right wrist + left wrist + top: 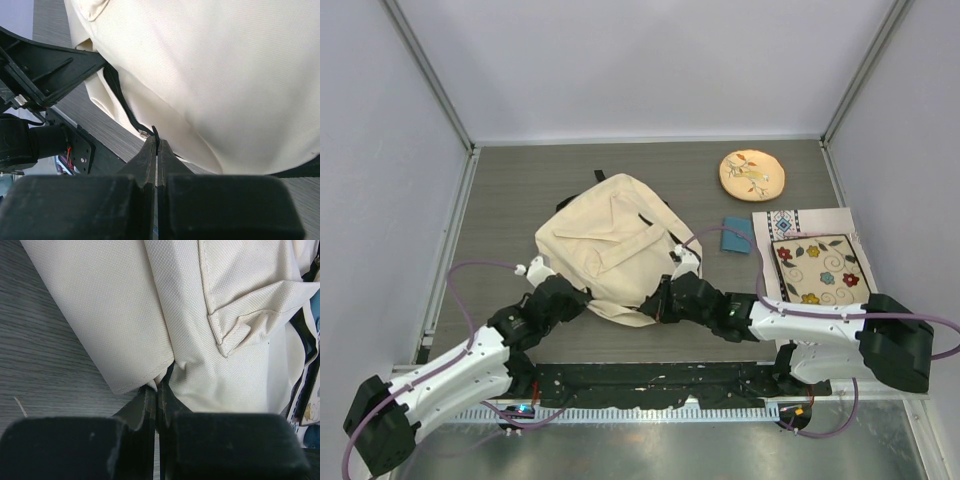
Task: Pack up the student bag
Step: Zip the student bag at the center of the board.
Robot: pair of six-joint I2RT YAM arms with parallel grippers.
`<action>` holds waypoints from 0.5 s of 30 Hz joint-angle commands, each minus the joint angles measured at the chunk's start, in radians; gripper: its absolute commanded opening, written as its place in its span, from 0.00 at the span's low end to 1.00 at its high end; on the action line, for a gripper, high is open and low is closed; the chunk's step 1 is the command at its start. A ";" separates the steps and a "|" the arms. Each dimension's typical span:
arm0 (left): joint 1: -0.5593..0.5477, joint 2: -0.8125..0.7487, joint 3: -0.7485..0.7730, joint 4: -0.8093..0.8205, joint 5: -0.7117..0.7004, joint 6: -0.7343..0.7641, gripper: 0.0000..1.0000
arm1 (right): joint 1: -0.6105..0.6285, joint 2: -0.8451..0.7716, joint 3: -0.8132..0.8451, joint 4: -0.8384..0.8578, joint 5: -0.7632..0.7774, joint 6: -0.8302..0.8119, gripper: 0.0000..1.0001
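The student bag (610,240), cream fabric with thin black straps, lies flat in the middle of the table. My left gripper (578,297) is at its near left edge. In the left wrist view the jaws (159,386) are shut, pinching a fold of the bag's cream fabric (165,376). My right gripper (662,300) is at the bag's near right edge. In the right wrist view its jaws (156,139) are shut on a small black zipper pull tab (155,131) at the end of the black zipper line (122,107). The bag (225,75) bulges just above.
A round tan embroidered disc (752,174) lies at the back right. A small teal item (737,235) sits right of the bag. A floral mat (820,268) rests on a white patterned sheet (800,222) at the right. Grey walls enclose the table.
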 commanded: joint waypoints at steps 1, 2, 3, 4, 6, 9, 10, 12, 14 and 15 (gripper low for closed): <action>0.028 -0.020 0.049 -0.072 -0.083 0.059 0.00 | 0.003 -0.051 -0.029 -0.043 0.061 -0.002 0.01; 0.031 -0.021 0.054 -0.079 -0.081 0.064 0.00 | 0.003 -0.057 -0.035 -0.045 0.061 0.000 0.01; 0.032 -0.024 0.059 -0.080 -0.078 0.079 0.00 | 0.003 -0.062 -0.039 -0.043 0.061 0.004 0.01; 0.031 -0.024 0.063 -0.082 -0.073 0.090 0.00 | 0.003 -0.063 -0.042 -0.040 0.061 0.006 0.01; 0.032 -0.029 0.080 -0.083 -0.050 0.114 0.22 | 0.003 -0.062 -0.045 -0.023 0.059 0.012 0.01; 0.032 -0.041 0.117 -0.086 0.012 0.205 0.57 | 0.003 -0.048 -0.037 0.000 0.058 0.017 0.01; 0.032 -0.046 0.128 -0.094 0.025 0.254 0.65 | 0.003 -0.037 -0.031 0.004 0.054 0.017 0.01; 0.031 -0.057 0.169 -0.131 0.063 0.308 0.77 | 0.003 -0.025 -0.023 0.021 0.050 0.017 0.01; 0.031 -0.066 0.216 -0.184 0.083 0.390 0.83 | 0.003 -0.008 -0.013 0.034 0.042 0.018 0.01; 0.032 -0.066 0.232 -0.203 0.109 0.415 0.84 | 0.005 -0.003 -0.011 0.041 0.039 0.018 0.01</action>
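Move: The left fingers are still shut on the bag's near-left corner, at the closed-up end of the zipper. From them the zipper pull, held in the right fingers, is some 11 cm to the right, 4 cm back and about level. The bag's middle is roughly 12 cm ahead of the left hand and 7 cm right. From the right hand, the bag's right edge, where the zipper runs on, lies about 10 cm ahead, 12 cm right and 3 cm lower. Upward, after holding nearly still at first, the left hand comes away from the bag's near-left corner: the fingers spread wide and let go of the cloth, then the hand lifts about 4 cm, turning some 10 degrees clockwise. The right hand keeps its pinch on the zipper pull, easing barely 1 cm to the right before it stops. ##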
